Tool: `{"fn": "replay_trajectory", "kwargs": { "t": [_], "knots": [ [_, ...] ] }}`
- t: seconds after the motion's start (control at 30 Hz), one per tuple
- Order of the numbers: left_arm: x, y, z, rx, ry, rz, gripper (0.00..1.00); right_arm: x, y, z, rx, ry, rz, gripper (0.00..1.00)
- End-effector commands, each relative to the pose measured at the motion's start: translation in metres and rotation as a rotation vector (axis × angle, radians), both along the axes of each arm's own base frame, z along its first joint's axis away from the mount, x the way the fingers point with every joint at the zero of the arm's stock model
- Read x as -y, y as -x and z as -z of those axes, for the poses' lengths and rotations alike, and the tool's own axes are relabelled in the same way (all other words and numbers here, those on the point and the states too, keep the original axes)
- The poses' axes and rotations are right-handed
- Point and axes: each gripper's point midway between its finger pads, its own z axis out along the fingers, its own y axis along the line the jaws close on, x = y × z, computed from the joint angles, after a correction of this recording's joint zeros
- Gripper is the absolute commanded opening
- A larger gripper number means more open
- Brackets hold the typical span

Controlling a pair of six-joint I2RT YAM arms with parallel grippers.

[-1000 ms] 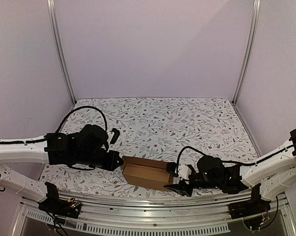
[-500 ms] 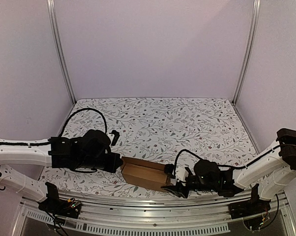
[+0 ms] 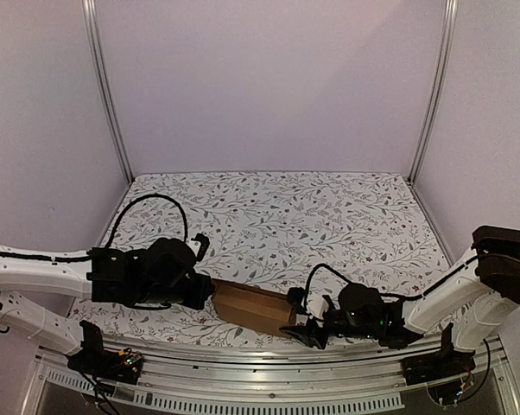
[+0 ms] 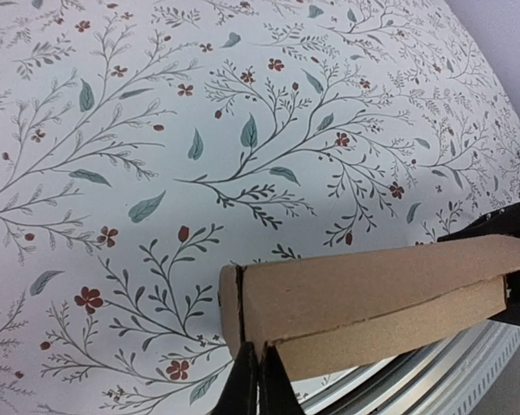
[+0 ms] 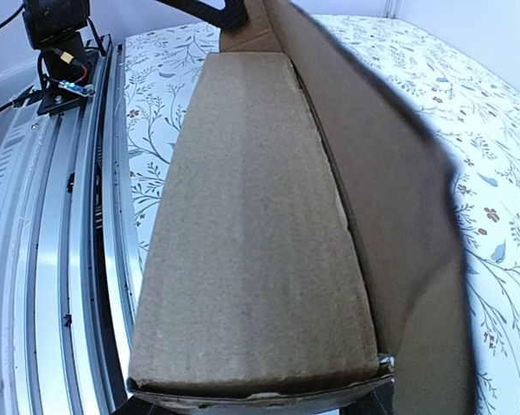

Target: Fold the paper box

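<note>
The paper box is a plain brown oblong carton held between my two grippers, near the table's front edge. My left gripper is shut, and its tips pinch the upper corner of the box's left end. My right gripper is half open across the box's right end. In the right wrist view, the carton fills the space between the jaws. A loose side panel stands up along its right side. The right fingers are mostly hidden under the carton.
The floral tablecloth stretches away behind the box. The metal front rail runs just below both grippers and shows beside the box. White walls and upright posts enclose the table on three sides.
Both grippers and the box have sunk slightly toward the front rail. The right arm has stretched out lower and further left. The box's right end now sits lower.
</note>
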Motion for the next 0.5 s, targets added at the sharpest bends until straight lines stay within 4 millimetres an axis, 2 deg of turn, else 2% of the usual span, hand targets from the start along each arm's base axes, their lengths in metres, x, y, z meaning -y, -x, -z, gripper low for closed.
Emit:
{"fn": "replay_trajectory", "kwargs": {
  "t": [0.0, 0.17, 0.33, 0.47],
  "knots": [
    [-0.005, 0.014, 0.017, -0.032, -0.046, 0.023, 0.0, 0.0, -0.009, -0.005, 0.006, -0.046, 0.059, 0.4],
    [-0.005, 0.015, 0.015, -0.031, -0.038, 0.018, 0.0, 0.002, -0.012, -0.006, 0.002, -0.053, 0.082, 0.5],
    [-0.004, 0.016, 0.014, -0.029, -0.034, 0.014, 0.0, 0.005, -0.015, -0.015, -0.002, -0.076, 0.111, 0.7],
    [-0.003, 0.016, 0.013, -0.025, -0.03, 0.011, 0.0, 0.009, -0.014, -0.024, -0.011, -0.08, 0.118, 0.76]
  ]
}}
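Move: The paper box lies between the hands, its right end already clasped across its width by the right fingers. Its middle is about 10 cm to that hand's left and 2 cm farther out, roughly level in height; the raised panel along the box's far side is some 9 cm left, 4 cm ahead and 3 cm up. From the left hand, whose shut fingertips are at the left end's upper corner, the box's middle is about 11 cm right, 3 cm back and 5 cm lower. Open the right gripper from about half to three quarters so it lets go of the box's right end, then ease it about 1 cm forward and 1 cm up, turning the wrist slightly clockwise. Hold the left gripper shut with its tips on the upper left corner of the box, letting it creep back barely half a centimetre. ##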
